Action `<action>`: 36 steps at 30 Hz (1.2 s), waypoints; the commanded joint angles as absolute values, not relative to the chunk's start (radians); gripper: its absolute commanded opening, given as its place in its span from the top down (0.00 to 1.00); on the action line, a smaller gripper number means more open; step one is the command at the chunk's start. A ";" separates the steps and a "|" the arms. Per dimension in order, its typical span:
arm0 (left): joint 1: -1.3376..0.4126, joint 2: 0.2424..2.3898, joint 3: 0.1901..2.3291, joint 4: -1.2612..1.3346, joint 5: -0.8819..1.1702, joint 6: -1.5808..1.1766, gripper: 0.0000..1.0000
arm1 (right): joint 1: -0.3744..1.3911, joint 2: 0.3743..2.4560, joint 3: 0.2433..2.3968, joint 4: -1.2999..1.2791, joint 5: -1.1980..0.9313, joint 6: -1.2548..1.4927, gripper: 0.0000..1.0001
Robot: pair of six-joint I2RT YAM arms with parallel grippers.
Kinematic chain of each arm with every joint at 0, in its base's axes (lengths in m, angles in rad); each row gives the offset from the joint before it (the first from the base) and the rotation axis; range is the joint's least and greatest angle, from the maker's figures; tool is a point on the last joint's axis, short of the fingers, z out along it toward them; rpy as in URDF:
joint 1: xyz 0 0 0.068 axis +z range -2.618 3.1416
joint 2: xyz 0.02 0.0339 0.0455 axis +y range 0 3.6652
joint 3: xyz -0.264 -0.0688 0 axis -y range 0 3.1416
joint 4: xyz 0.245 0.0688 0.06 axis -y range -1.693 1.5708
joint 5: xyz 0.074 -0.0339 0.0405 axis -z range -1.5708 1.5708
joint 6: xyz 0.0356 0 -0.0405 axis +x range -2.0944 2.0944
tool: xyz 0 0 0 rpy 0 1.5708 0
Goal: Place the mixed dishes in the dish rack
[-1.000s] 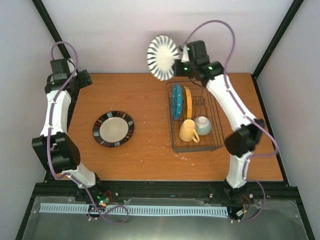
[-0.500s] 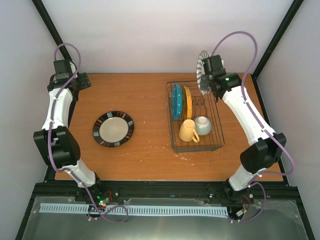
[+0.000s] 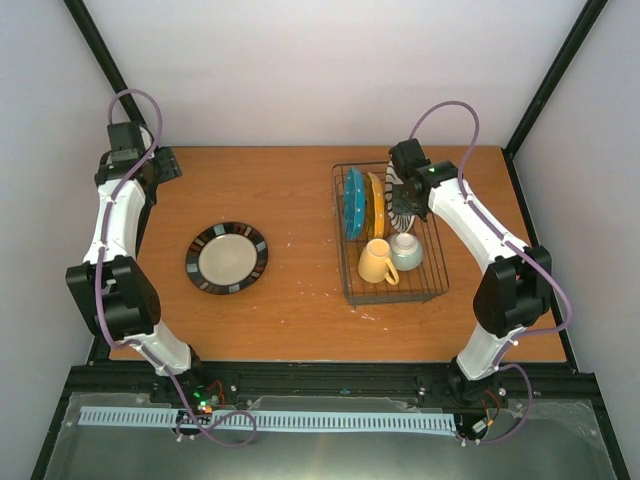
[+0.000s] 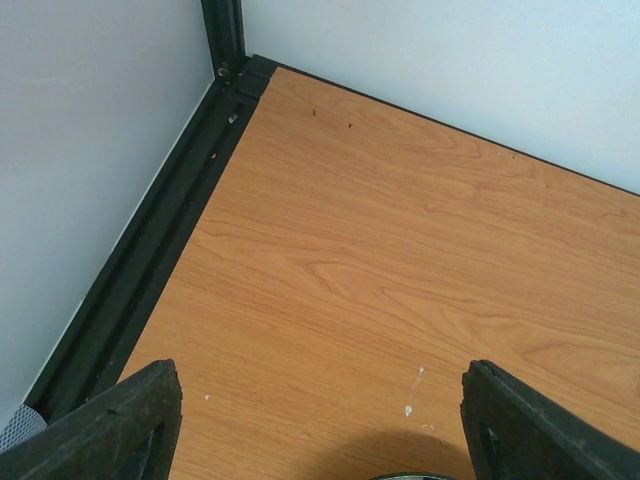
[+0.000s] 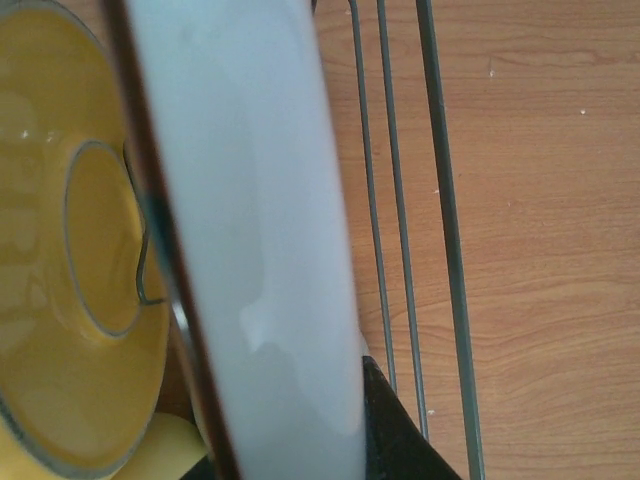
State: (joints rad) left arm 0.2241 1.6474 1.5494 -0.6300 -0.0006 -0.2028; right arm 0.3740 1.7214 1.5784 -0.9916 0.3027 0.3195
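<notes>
The dish rack (image 3: 428,285) stands right of centre. Upright in its back slots are a teal dotted plate (image 3: 353,203) and an orange dotted plate (image 3: 375,205); in front sit a pale yellow mug (image 3: 377,262) and a pale green bowl (image 3: 406,250). My right gripper (image 3: 405,188) is shut on the rim of the black-and-white striped plate (image 3: 402,207), held on edge inside the rack beside the orange plate (image 5: 70,300). Its white back (image 5: 250,230) fills the right wrist view, with one finger (image 5: 392,425) showing. The dark-rimmed beige plate (image 3: 227,257) lies flat at table left. My left gripper (image 4: 320,440) is open over bare wood.
Rack wires (image 5: 400,200) run just right of the held plate. The left arm (image 3: 120,215) reaches to the table's back left corner, where a black frame rail (image 4: 150,250) meets the wall. Walls close in the table on three sides.
My right arm has swung the striped plate from high behind the rack down into it, turning it on edge next to the orange plate. The left arm has hardly moved.
</notes>
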 commanded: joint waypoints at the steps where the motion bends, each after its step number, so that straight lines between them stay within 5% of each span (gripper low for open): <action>1: 0.222 1.603 1.540 -0.637 -0.020 -0.194 0.23 | 0.373 1.699 1.565 -0.911 0.281 0.324 0.97; 20: 0.223 1.628 1.503 -0.716 -0.063 -0.206 0.21 | 0.371 1.863 1.557 -1.033 0.083 0.302 0.96; 23: 0.223 1.635 1.473 -0.720 -0.005 -0.191 0.18 | 0.370 1.865 1.564 -1.038 0.090 0.310 0.69; 26: 0.226 1.653 1.433 -0.732 0.073 -0.183 0.17 | 0.370 1.864 1.573 -1.039 0.099 0.318 0.52; 36: 0.434 1.627 1.209 -0.610 0.518 -0.190 0.20 | 0.338 1.827 1.654 -1.061 0.149 0.333 0.40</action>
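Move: Just above the slot to the right of the orange plate, the right hand still grips the striped plate; the slot's middle lies about 3 cm left of that hand, level fore-and-aft and some 9 cm below. The orange plate stands 10 cm to its left and 1 cm ahead, the bowl 9 cm back and 2 cm left, the mug 12 cm back and 10 cm left. From the empty left hand, the dark-rimmed plate lies 15 cm back, 12 cm right and 24 cm lower. Lowering the striped plate about 5 cm into the rack beside the orange plate, the right hand edges 2 cm left as it tips some 10 degrees, then opens its fingers about halfway and lets go. The left hand, fingers staying open, eases back, then drops quickly towards the dark-rimmed plate, 12 cm down and 6 cm back overall, tilting downward with its left side dipping. ##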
